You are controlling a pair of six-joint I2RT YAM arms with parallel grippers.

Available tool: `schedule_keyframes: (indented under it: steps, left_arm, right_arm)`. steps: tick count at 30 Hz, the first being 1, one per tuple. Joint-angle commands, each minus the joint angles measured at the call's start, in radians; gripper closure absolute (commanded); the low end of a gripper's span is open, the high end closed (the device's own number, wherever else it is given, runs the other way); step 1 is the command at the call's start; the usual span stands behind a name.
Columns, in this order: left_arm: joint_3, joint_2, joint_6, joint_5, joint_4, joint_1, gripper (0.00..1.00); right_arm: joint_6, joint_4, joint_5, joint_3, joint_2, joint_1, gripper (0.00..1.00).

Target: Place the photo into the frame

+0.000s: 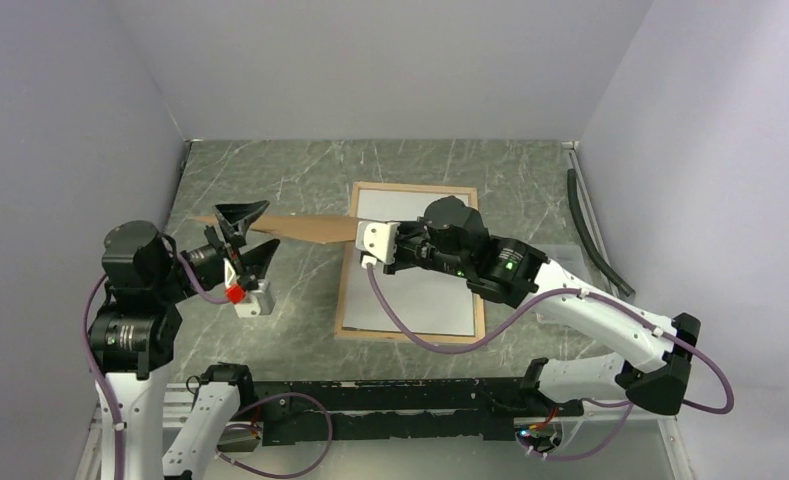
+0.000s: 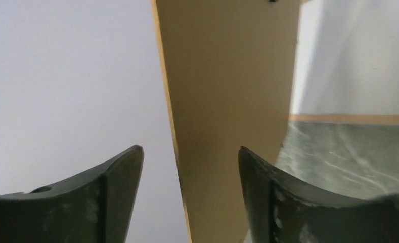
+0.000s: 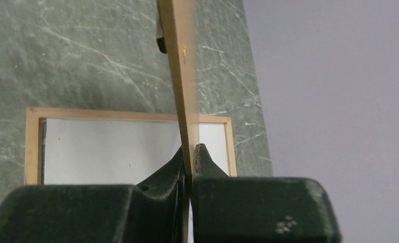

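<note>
The frame [image 1: 344, 292] lies flat on the green table with its pale wood back up, and a white surface fills its inside. It also shows in the right wrist view as frame [image 3: 33, 147]. The photo's printed face is out of view. A plain brown backing board [image 1: 305, 228] hangs edge-on above the table, left of the frame. My right gripper [image 1: 362, 238] is shut on its right end, fingers pinching the board [image 3: 183, 61]. My left gripper [image 1: 250, 236] is open, its fingers standing on either side of the board's [image 2: 227, 101] left end without pressing it.
A long black strip [image 1: 592, 228] lies along the right wall beside a metal rail [image 1: 577, 180]. A black rail [image 1: 400, 398] runs along the table's near edge between the arm bases. Grey walls close in the left, back and right.
</note>
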Motion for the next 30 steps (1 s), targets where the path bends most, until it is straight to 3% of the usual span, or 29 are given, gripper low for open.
schedule_keyframes:
  steps: [1,3,8,12,14,19,25,30]
  left_arm:
    - [0.019,-0.026,-0.055,0.045,0.2,-0.005,0.14]
    - [0.021,-0.019,-0.111,0.024,0.284,-0.005,0.06]
    - [0.083,0.023,-0.334,-0.093,0.445,-0.005,0.06]
    - [0.148,0.064,-0.549,-0.199,0.516,-0.005,0.06]
    - [0.233,0.128,-0.67,-0.27,0.469,-0.004,0.06]
    - [0.476,0.328,-0.942,-0.389,0.226,-0.005,0.06]
    - [0.693,0.518,-1.078,-0.448,0.061,-0.005,0.06]
    - [0.778,0.655,-1.083,-0.564,-0.095,-0.002,0.06]
  right_arm:
    - [0.087,0.216,0.042,0.032,-0.086,-0.003,1.0]
    - [0.117,0.254,0.041,0.035,-0.101,-0.003,1.0]
    - [0.192,0.297,0.06,0.068,-0.111,-0.007,1.0]
    - [0.342,0.247,0.078,0.145,-0.073,-0.072,1.0]
    - [0.46,0.219,0.058,0.178,-0.05,-0.144,1.0]
    - [0.826,0.094,-0.154,0.359,0.087,-0.401,1.0]
    - [1.058,-0.129,-0.349,0.595,0.242,-0.562,1.0]
    - [1.368,-0.068,-0.676,0.521,0.232,-0.822,1.0]
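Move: The right hand pinches one edge of the upright backing board. The frame it is bound for lies flat roughly 31 cm below, its middle about 9 cm ahead and 7 cm to the right; the photo sheet lies inside it at the same place. A clear plastic box sits some 38 cm to the right of this hand, 2 cm ahead. From the left hand, already partly open around the board, the frame is about 11 cm ahead, 26 cm right and 37 cm below. The right hand keeps its pinch on the backing board and lifts it some 10 cm, then sweeps forward about 15 cm and to the right about 10 cm above the frame, rolling and pitching the wrist by roughly 70 degrees, with a clockwise share, so that the board swings round. Meanwhile the left hand opens the rest of the way and backs off the board, rising first and then going forward and a little left while sinking slightly, its wrist twisting counter-clockwise. ##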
